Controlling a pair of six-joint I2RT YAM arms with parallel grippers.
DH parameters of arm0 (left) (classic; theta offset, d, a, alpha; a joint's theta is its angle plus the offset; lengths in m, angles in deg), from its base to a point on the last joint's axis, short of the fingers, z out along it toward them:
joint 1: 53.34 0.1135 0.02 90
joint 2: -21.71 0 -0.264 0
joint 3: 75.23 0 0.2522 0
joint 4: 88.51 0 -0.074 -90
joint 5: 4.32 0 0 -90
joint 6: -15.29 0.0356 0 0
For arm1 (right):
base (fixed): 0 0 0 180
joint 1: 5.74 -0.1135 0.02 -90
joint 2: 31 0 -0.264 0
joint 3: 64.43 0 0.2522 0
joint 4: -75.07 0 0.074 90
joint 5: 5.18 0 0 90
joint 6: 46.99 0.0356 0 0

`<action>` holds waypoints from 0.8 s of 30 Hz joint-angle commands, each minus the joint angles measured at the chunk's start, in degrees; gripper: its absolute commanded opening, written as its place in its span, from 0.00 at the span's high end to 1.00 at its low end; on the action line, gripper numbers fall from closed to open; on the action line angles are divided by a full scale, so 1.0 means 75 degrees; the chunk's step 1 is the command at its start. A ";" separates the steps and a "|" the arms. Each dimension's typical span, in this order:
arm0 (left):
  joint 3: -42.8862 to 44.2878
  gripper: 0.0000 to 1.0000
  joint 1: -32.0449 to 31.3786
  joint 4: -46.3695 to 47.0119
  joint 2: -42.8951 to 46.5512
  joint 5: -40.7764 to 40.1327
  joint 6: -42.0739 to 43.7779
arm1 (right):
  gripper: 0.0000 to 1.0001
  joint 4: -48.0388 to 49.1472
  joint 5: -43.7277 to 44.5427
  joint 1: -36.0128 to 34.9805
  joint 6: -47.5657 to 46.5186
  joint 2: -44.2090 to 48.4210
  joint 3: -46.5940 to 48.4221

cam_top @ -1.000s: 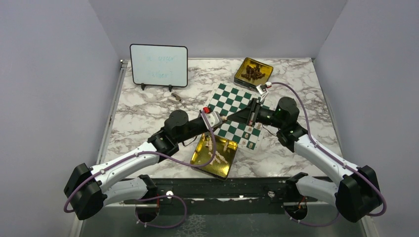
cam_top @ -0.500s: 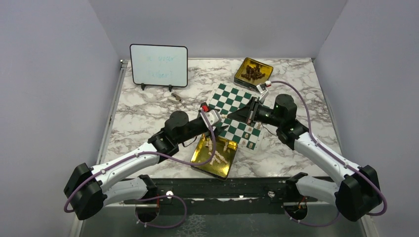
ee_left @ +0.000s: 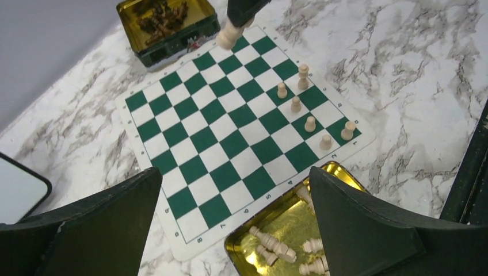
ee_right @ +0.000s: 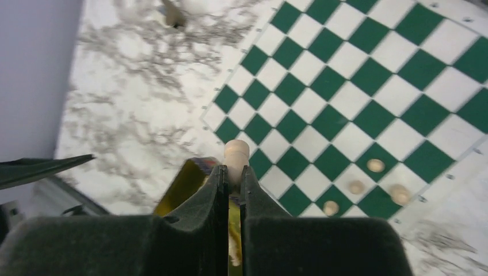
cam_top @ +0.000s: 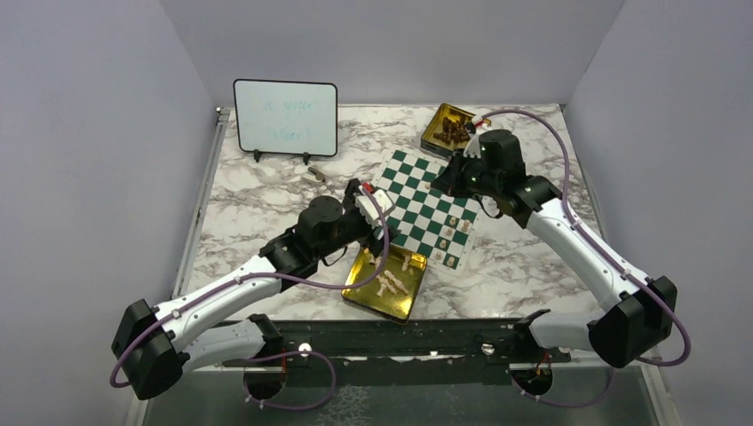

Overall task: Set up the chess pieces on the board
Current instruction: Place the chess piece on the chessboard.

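The green and white board lies mid-table, with several cream chess pieces standing along its right edge. More cream pieces lie in a gold tin at the board's near edge. My right gripper hangs over the far part of the board, shut on a cream piece whose rounded end sticks out past the fingertips. The same held piece shows at the top of the left wrist view. My left gripper stands open and empty over the board's near-left edge and the gold tin.
A second gold tin with dark brown pieces sits beyond the board's far corner. A black-framed whiteboard stands at the back left, with a small loose object on the marble in front of it.
The left jaws have opened wide and that gripper has drawn back left. The right jaws closed on the cream piece and carried it up toward the board's far side.
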 commanded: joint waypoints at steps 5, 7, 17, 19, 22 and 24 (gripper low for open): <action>0.0126 0.01 0.0826 -0.1357 0.0042 -0.0139 -0.1335 | 0.99 -0.2444 0.2668 0.0079 -0.1440 -0.1107 0.1040; 0.0122 0.01 0.1165 -0.1454 0.0044 0.0059 -0.1784 | 0.99 -0.2548 0.2855 0.0199 -0.1511 -0.1410 0.1164; 0.0730 0.01 0.1999 -0.2859 -0.0513 -0.0539 -0.3057 | 0.98 -0.2751 0.2846 0.1074 -0.1710 -0.3066 0.1736; 0.0864 0.01 0.2000 -0.3098 -0.0638 -0.0470 -0.2869 | 0.98 -0.2847 0.2823 0.1248 -0.1756 -0.3344 0.1916; 0.0664 0.01 0.2000 -0.2946 -0.0482 -0.0537 -0.2757 | 0.97 -0.2926 0.2778 0.1556 -0.1806 -0.3709 0.2159; 0.0486 0.01 0.2000 -0.2823 -0.0326 -0.0540 -0.2755 | 0.97 -0.2938 0.2670 0.1752 -0.1839 -0.3902 0.2299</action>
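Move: My right hand, with a light chess piece pinched, has its likely square e1 about 4 cm ahead, 12 cm to the right and 21 cm below; the tall piece on d1 stands 2 cm ahead and 11 cm right, the d2 pawn 2 cm ahead and 8 cm right. From my empty left hand the light pieces in the near tray lie some 5 cm back, 2 cm left, 20 cm down; the board's middle is 15 cm ahead, 9 cm right. I bring my right hand down some 14 cm and across to the right about 12, easing forward as well, and roll and tip the wrist until the fingers point steeply down, keeping the piece pinched, towards the e squares at the board's right edge. My left hand, staying wide open, swings about 8 cm left while sinking 7 and going a little forward, turning counter-clockwise and tipping down beside the near tray. ##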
